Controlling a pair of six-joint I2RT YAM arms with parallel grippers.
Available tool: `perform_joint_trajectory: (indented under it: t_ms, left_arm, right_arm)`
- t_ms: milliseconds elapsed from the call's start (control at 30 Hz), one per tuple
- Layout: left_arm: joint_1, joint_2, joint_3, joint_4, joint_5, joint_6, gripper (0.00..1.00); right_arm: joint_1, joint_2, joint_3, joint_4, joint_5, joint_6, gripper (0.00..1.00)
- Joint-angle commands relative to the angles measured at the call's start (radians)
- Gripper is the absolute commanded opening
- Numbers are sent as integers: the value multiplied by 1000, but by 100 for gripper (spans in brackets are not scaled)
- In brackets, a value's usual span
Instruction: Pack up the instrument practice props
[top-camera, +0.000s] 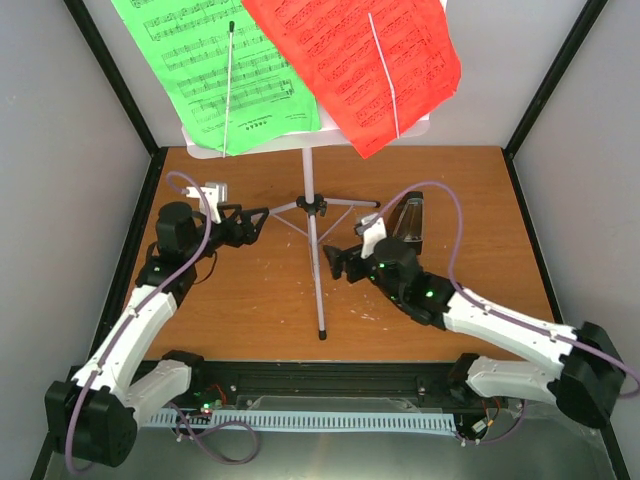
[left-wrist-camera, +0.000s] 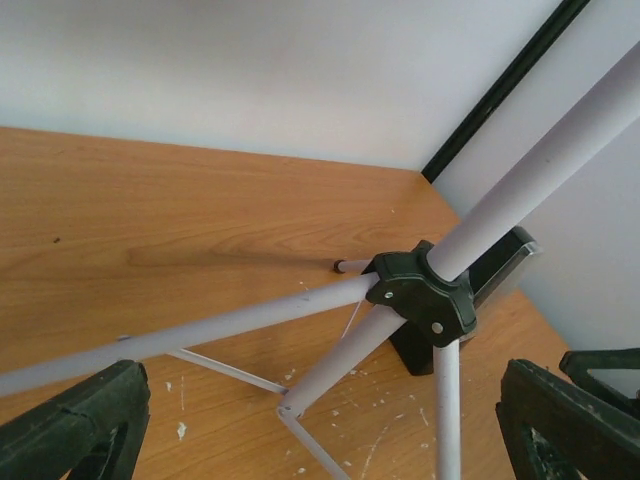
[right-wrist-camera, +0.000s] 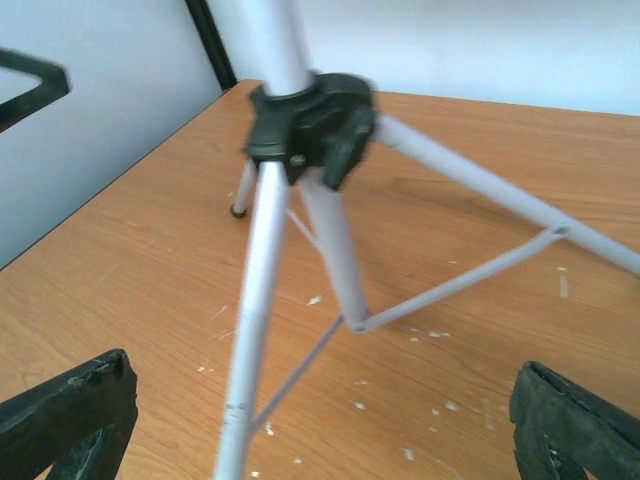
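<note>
The music stand (top-camera: 309, 178) is upright mid-table on silver tripod legs, and its black hub (left-wrist-camera: 420, 295) (right-wrist-camera: 310, 125) shows close up in both wrist views. A green music sheet (top-camera: 215, 60) and a red music sheet (top-camera: 370, 60) rest on its pale desk (top-camera: 300, 143). The small black metronome (top-camera: 408, 222) sits right of the tripod and peeks out behind the hub (left-wrist-camera: 500, 268). My left gripper (top-camera: 260, 226) (left-wrist-camera: 320, 440) is open just left of the hub. My right gripper (top-camera: 332, 264) (right-wrist-camera: 320, 430) is open just right of the front leg (right-wrist-camera: 250, 330).
The wooden table (top-camera: 250, 300) is boxed in by grey walls with black corner posts (top-camera: 125, 90). The tripod's front leg reaches almost to the near edge (top-camera: 321, 335). White flecks dot the wood under the tripod.
</note>
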Motion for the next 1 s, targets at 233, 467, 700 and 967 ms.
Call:
perform_joint_trajectory:
  t_ms: [233,467,700,967]
  left_arm:
    - [-84,-54,-46,36,-48,-236,93]
    - [-262,26,-60,90,-117,-284,92]
    - [-449,172,-79,279,-143,-331,93]
    - [-533,366,43,220,-226,-239,99]
  right_arm:
    - [-262,-207,-136,-120,-234,12,100]
    - [-291,-305,-200,-192,-199,57,100]
    - [-292,-468,-284,-242,-148,193,100]
    - [-292,-599,-329,-296,-125,219,100]
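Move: The music stand's front leg has its middle about 12 cm to the left hand's right, 3 cm nearer the base and some 16 cm lower; the stand's hub is roughly 6 cm ahead, 11 cm right and 5 cm lower. From the right hand that leg's middle is about 2 cm ahead, 3 cm left and 11 cm below, and the metronome stands some 14 cm ahead, 19 cm right, its middle 12 cm lower. The music stand's front leg is what the left hand comes to: after barely shifting at first, it swings about 15 cm right while sinking some 9 cm and drawing slightly back, tipping down and turning clockwise, jaws still wide open around the leg's line. The empty right hand clears off to the right, a little down and back, passing on the base side of the metronome, fingers open. Contact with the leg can't be made out. ##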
